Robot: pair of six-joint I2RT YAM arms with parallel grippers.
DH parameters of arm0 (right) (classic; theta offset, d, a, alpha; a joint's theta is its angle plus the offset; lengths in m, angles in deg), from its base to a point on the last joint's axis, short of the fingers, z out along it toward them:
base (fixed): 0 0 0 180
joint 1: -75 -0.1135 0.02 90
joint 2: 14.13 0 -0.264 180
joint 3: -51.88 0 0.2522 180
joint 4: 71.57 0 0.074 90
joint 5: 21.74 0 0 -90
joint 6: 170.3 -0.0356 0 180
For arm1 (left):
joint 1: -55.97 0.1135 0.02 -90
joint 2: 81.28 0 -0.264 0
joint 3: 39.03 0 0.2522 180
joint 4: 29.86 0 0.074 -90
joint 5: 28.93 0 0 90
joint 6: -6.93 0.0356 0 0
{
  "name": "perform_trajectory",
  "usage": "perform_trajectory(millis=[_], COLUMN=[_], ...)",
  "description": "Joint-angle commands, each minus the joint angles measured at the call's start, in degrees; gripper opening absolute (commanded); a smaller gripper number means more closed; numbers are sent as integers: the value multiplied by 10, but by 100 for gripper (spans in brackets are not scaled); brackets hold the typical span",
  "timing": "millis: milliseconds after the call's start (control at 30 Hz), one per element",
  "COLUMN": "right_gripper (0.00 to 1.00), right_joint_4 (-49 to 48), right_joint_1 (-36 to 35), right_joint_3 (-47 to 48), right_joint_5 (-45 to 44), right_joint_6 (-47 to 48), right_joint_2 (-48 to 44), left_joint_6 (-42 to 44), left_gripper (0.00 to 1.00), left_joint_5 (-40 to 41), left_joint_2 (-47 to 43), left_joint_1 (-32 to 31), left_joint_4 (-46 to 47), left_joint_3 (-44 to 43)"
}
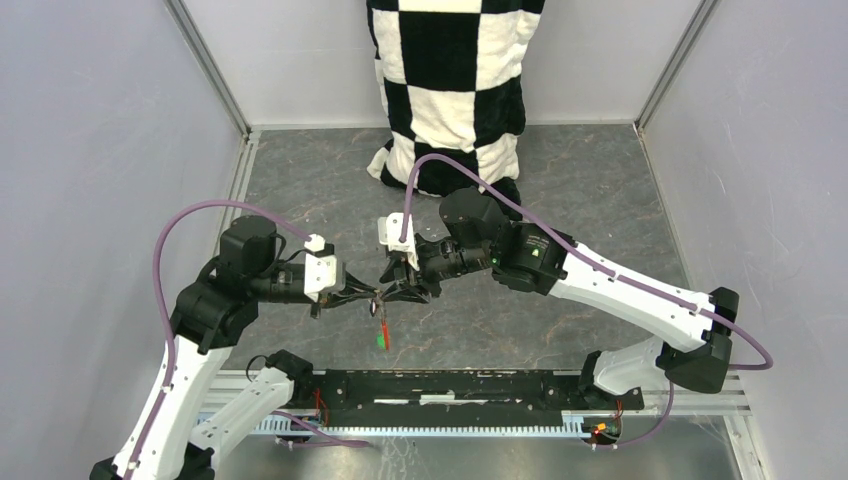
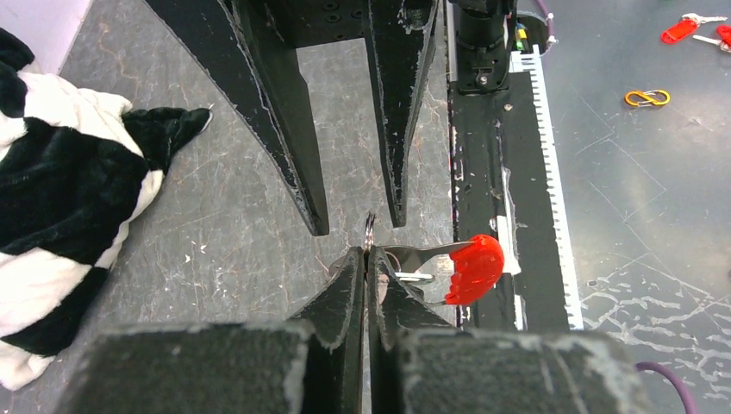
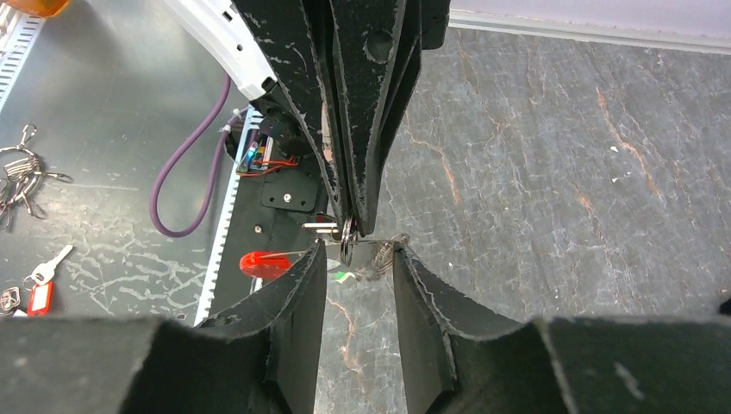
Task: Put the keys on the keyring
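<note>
My left gripper [image 1: 372,297] is shut edge-on on the thin silvery ring of the keyring [image 2: 369,227], held above the table. A key with a red plastic head hangs off to one side, and in the top view it dangles below the grippers. A bright green key head [image 1: 380,343] hangs beside the red one and shows as a small green spot [image 3: 343,276] under the ring. My right gripper [image 3: 360,250] faces the left one, open, its fingertips on either side of the ring [image 3: 346,237] and of the beaded chain [image 3: 384,253]. It grips nothing.
A black-and-white checkered plush [image 1: 450,80] lies at the back of the table. The black mounting rail [image 1: 450,388] runs along the near edge. Beyond it lie spare keys [image 3: 39,289], a bunch of rings [image 3: 17,172] and an orange carabiner [image 2: 646,97].
</note>
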Motion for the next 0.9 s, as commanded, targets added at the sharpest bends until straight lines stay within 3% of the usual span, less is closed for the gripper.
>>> perform_trajectory(millis=[0,200,400,700,733,800,867], right_gripper=[40,27,3,0,0,0,0], right_joint_4=[-37,-56,-36,-11,-24,-71,-142], right_joint_1=[-3,-4,-3,-3,-4,-2,1], right_joint_3=[18,13,18,31,25,-4,-53], right_joint_5=[-4,-1,-3,-37,-42,-43,-43], right_joint_6=[-10,-16,-11,3,2,-2,-13], right_joint_2=[2,9,17,23,17,-9,-47], left_joint_6=[25,14,-6,-30,-34,-61,-91], left_gripper=[2,2,2,4,10,35,48], left_joint_5=[-7,-23,-25,-37,-39,-36,-30], left_joint_2=[5,8,2,-3,-4,-9,-15], left_joint_1=[1,0,-1,0,0,0,1], left_joint_4=[2,13,34,47,50,67,84], left_joint_3=[-5,3,0,-10,-11,-9,-8])
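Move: The keyring is held in the left hand's shut fingertips, its middle about 1 cm to the right of that hand and level with it. From the right hand, whose fingers stand open around it, the keyring lies about 1 cm left at the same height. The hanging red handle is some 7 cm back from the right hand, 1 cm left and 5 cm lower; the green tag about 3 cm back, 1 cm left and 10 cm down. The right hand eases about 1 cm left, pinches the keyring, and the left fingers open to release it. ##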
